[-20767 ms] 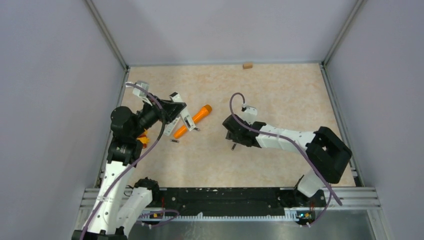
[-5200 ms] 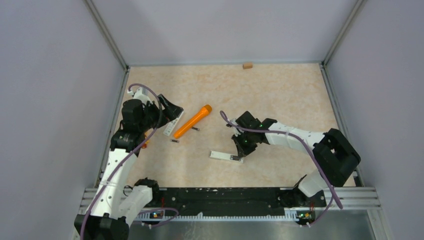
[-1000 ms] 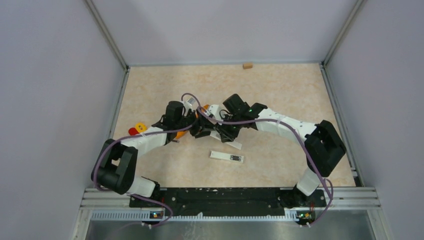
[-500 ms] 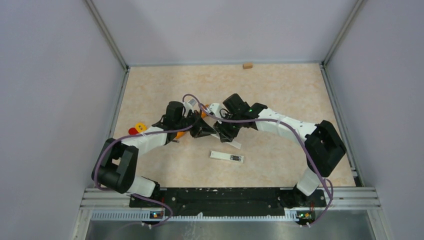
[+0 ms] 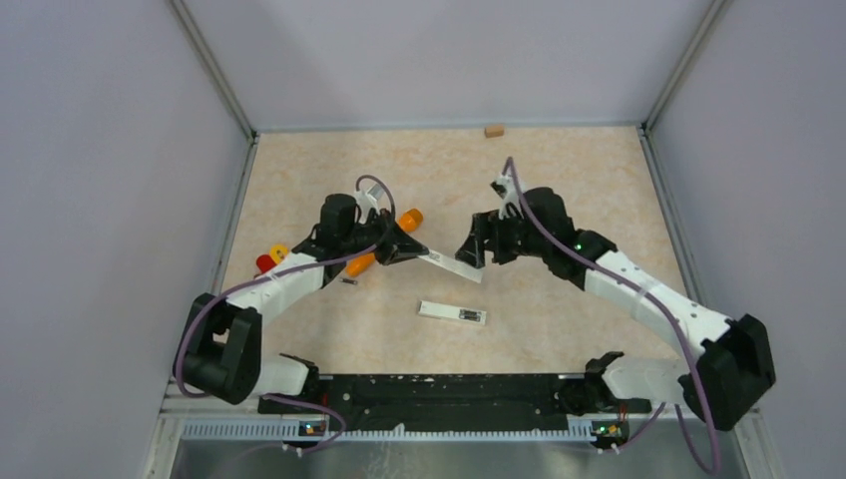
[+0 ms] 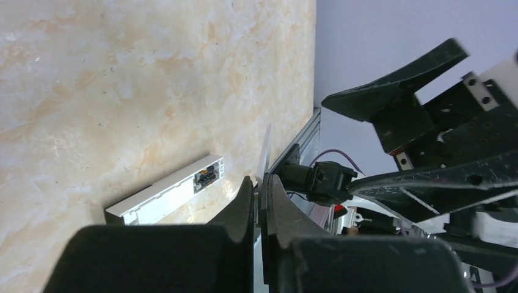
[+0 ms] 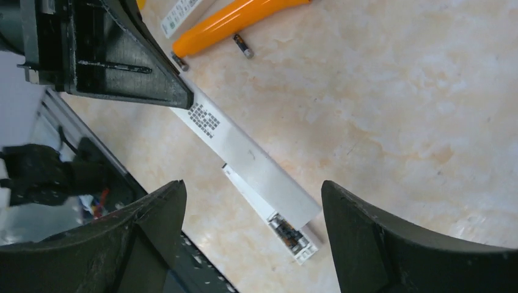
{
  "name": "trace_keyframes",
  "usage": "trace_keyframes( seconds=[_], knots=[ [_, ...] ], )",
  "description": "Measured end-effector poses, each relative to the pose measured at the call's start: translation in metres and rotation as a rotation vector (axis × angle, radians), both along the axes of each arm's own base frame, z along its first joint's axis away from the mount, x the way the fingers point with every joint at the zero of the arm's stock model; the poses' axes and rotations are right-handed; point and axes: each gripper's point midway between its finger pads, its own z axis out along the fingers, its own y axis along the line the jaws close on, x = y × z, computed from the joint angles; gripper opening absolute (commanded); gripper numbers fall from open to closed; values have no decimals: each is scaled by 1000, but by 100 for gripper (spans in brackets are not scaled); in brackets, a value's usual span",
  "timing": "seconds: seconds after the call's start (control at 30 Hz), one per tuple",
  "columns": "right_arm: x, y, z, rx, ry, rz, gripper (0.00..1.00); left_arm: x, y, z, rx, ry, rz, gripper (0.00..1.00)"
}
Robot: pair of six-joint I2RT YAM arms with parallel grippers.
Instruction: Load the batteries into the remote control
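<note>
The white remote control (image 5: pixel 452 312) lies flat on the table, and dark parts show in its open compartment (image 7: pixel 287 229). Above it a thin white cover plate (image 5: pixel 454 264) with a printed label (image 7: pixel 204 119) slants in the air. My left gripper (image 5: pixel 411 249) is shut on the plate's left end, and the plate shows edge-on between the jaws (image 6: pixel 259 180). My right gripper (image 5: pixel 469 249) stands open just right of the plate, its fingers apart and touching nothing (image 7: pixel 251 183). Two loose batteries (image 7: pixel 241 46) (image 7: pixel 179 61) lie by the orange tube.
An orange tube (image 7: pixel 232 21) lies behind the left gripper, with a white labelled strip (image 7: pixel 180 13) beside it. A red and yellow object (image 5: pixel 271 257) sits at the left edge. A small wooden block (image 5: pixel 493 130) rests against the back wall.
The left gripper has closed on the plate. My right gripper has let go of it, opened wide and drawn back to the right. The remote has not moved.
</note>
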Motion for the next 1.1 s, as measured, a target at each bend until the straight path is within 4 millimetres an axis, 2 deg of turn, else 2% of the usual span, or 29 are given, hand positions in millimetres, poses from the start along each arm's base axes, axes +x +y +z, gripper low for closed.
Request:
trace_keyframes(
  seconds=[0.1,0.17,0.27,0.33,0.43,0.57,0.67,0.73,0.93,1.1],
  knots=[
    [-7,-8,6,126,52,-135,82,1,-1,11,-33,-3,16,0],
    [-19,-14,-2,240,140,-254,81,2,-1,23,-68,-9,30,0],
    [-24,-21,-16,320,233,-372,78,-1,-1,44,-113,-36,44,0],
    [-23,-20,-16,367,273,-420,76,-2,0,57,-137,-62,52,0],
    [-18,-12,-1,468,292,-439,70,-5,1,72,-167,-86,59,0],
    [-15,-1,29,603,274,-401,63,-7,0,81,-208,-58,59,0],
    [-16,1,47,666,251,-377,62,-9,-2,86,-231,-41,50,0],
    [-20,-2,57,713,228,-365,56,-10,-2,88,-244,-27,48,0],
    [-31,-11,73,772,193,-339,35,-14,-3,93,-270,1,29,0],
    [-33,-13,74,771,198,-325,32,-16,-3,94,-276,5,16,0]
  ],
)
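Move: The left hand still holds one end of the battery cover, its middle about 6 cm to the right, 1 cm back and 2 cm lower. From the open right hand, the cover's middle lies some 4 cm left, 1 cm back and 4 cm below. The remote control with its batteries is 4 cm left, 3 cm back and 17 cm down; the orange microphone is roughly 21 cm left, 14 cm ahead and 16 cm down. Right hand rises about 7 cm, rolling some 45 degrees, closing around the cover's free end while left raises it. ##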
